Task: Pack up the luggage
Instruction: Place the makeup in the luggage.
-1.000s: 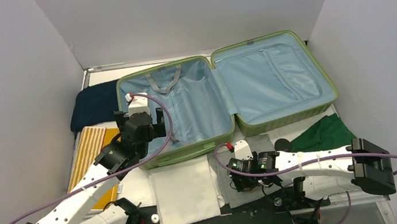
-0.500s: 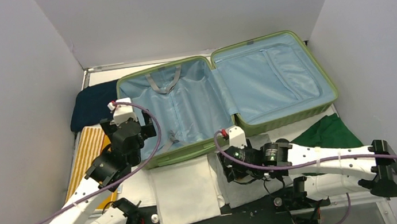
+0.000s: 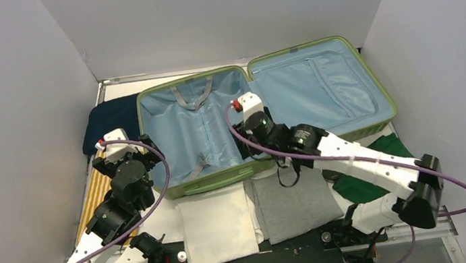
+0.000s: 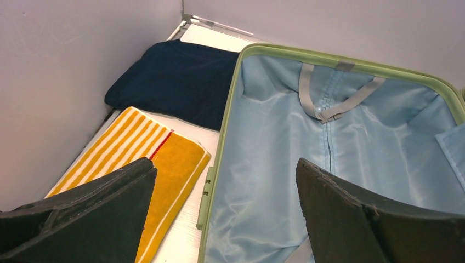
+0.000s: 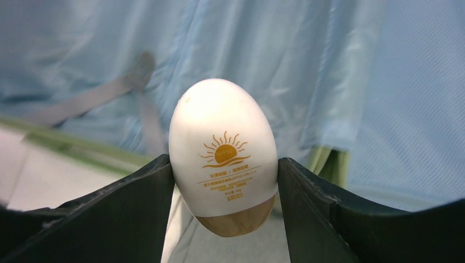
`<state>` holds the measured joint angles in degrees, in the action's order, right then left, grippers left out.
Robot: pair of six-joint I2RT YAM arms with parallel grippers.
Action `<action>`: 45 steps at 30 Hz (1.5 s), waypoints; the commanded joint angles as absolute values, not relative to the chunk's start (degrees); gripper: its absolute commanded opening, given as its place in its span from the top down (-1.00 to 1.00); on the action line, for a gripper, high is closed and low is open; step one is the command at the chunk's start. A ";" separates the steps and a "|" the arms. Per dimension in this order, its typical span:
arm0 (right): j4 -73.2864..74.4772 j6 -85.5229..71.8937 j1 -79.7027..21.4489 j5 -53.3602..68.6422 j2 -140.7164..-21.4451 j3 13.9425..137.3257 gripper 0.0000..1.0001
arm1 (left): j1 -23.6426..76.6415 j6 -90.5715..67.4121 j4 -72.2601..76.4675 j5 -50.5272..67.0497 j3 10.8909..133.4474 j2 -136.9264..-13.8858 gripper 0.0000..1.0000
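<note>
The luggage (image 3: 320,93) lies open at the back of the table, a light-green shell with blue lining (image 4: 285,153) and grey straps (image 4: 329,104). My right gripper (image 3: 256,150) hangs over the front of its left half, near the hinge. It is shut on a white egg-shaped sunscreen bottle (image 5: 222,142) with an orange sun print and a tan cap pointing down. The top view hides the bottle. My left gripper (image 4: 225,164) is open and holds nothing. It hovers above the case's left rim (image 4: 211,186), and in the top view this left gripper (image 3: 126,154) sits just left of the case.
A navy folded cloth (image 3: 110,120) and a yellow striped towel (image 3: 98,186) lie left of the case. In front of it lie a white folded cloth (image 3: 219,225) and a grey one (image 3: 294,205). A green cloth (image 3: 389,152) sits at the right. Grey walls stand close.
My right arm has swung up from the grey cloth at the front to above the case's front edge. My left arm has drawn back leftward out of the case.
</note>
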<state>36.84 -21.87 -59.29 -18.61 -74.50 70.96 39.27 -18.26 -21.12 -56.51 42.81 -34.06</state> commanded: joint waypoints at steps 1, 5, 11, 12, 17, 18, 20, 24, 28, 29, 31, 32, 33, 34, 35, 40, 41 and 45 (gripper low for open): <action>21.09 -13.53 -47.88 -14.03 -81.83 73.08 0.25 | 38.99 -17.34 -16.86 -59.25 41.77 -33.73 -0.95; 17.11 -12.75 -43.04 -13.38 -92.62 79.37 0.23 | 38.99 -17.14 -16.70 -58.68 41.74 -35.23 -0.95; 16.71 -14.14 -41.69 -14.34 -108.56 93.37 0.22 | 39.01 -17.64 -16.96 -56.64 42.16 -36.65 -0.95; 16.95 -14.88 -41.62 -14.70 -110.91 95.63 0.21 | 39.02 -17.66 -16.96 -56.61 42.18 -36.58 -0.95; 19.68 -19.07 -40.84 -19.94 -122.19 105.56 0.21 | 39.02 -17.59 -16.62 -56.82 41.93 -36.13 -0.95; 19.71 -19.37 -40.67 -20.86 -123.48 106.69 0.22 | 38.98 -17.58 -16.61 -56.78 41.92 -36.11 -0.95; 19.83 -19.74 -40.41 -23.46 -125.88 108.98 0.21 | 39.01 -17.42 -16.63 -56.54 41.85 -36.26 -0.95; 19.21 -21.32 -39.40 -26.14 -128.28 109.45 0.19 | 39.00 -17.16 -16.59 -56.51 41.92 -36.74 -0.95; 19.40 -21.73 -38.47 -27.28 -130.95 110.69 0.11 | 38.94 -16.92 -16.11 -56.25 41.86 -37.23 -0.95; 19.82 -21.91 -38.09 -27.17 -132.13 111.48 0.08 | 38.92 -16.88 -16.12 -56.26 41.91 -37.43 -0.95; 20.85 -22.75 -37.45 -26.57 -133.80 113.21 0.00 | 38.93 -16.78 -16.09 -56.33 41.97 -37.68 -0.95; 21.11 -23.10 -37.23 -26.46 -134.47 113.83 -0.04 | 38.94 -16.79 -16.08 -56.42 42.00 -37.78 -0.95; 21.36 -23.42 -36.99 -26.30 -135.02 114.35 -0.09 | 38.85 -16.69 -16.08 -56.39 42.00 -37.86 -0.95; 21.50 -23.85 -36.78 -26.16 -135.38 114.83 -0.16 | 38.83 -16.62 -16.13 -56.28 42.00 -37.90 -0.95; 21.57 -24.21 -36.60 -25.80 -135.70 115.18 -0.26 | 38.77 -16.57 -16.14 -56.14 42.01 -38.03 -0.95; 20.98 -26.02 -36.36 -23.73 -134.62 115.59 -0.70 | 38.74 -16.47 -16.08 -55.60 42.10 -38.12 -0.95; 21.45 -26.71 -36.34 -23.09 -134.05 115.80 -0.75 | 38.75 -16.44 -16.08 -55.37 42.10 -38.19 -0.95; 20.70 -27.79 -37.03 -21.39 -127.97 113.21 -0.91 | 38.76 -15.98 -16.35 -54.81 42.01 -38.50 -0.95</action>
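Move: Inside the suitcase's left shell, towards its far right corner, is the bare lining where the right hand will take the makeup bottle it already holds: about 30 cm ahead, 3 cm left and 18 cm below. The strap buckle lies some 12 cm left of that spot and level with it; the hinge is about 8 cm to its right. For the left hand, the spot is roughly 26 cm ahead, 27 cm right and 23 cm below. Carrying the makeup bottle out over the open left shell, the right hand sweeps some 30 cm forward, fast at first, while sinking about 17 cm towards the lining and turning nearly 30 degrees clockwise. There it all but stops, and its fingers open wide to either side of the bottle, ending their grip. ##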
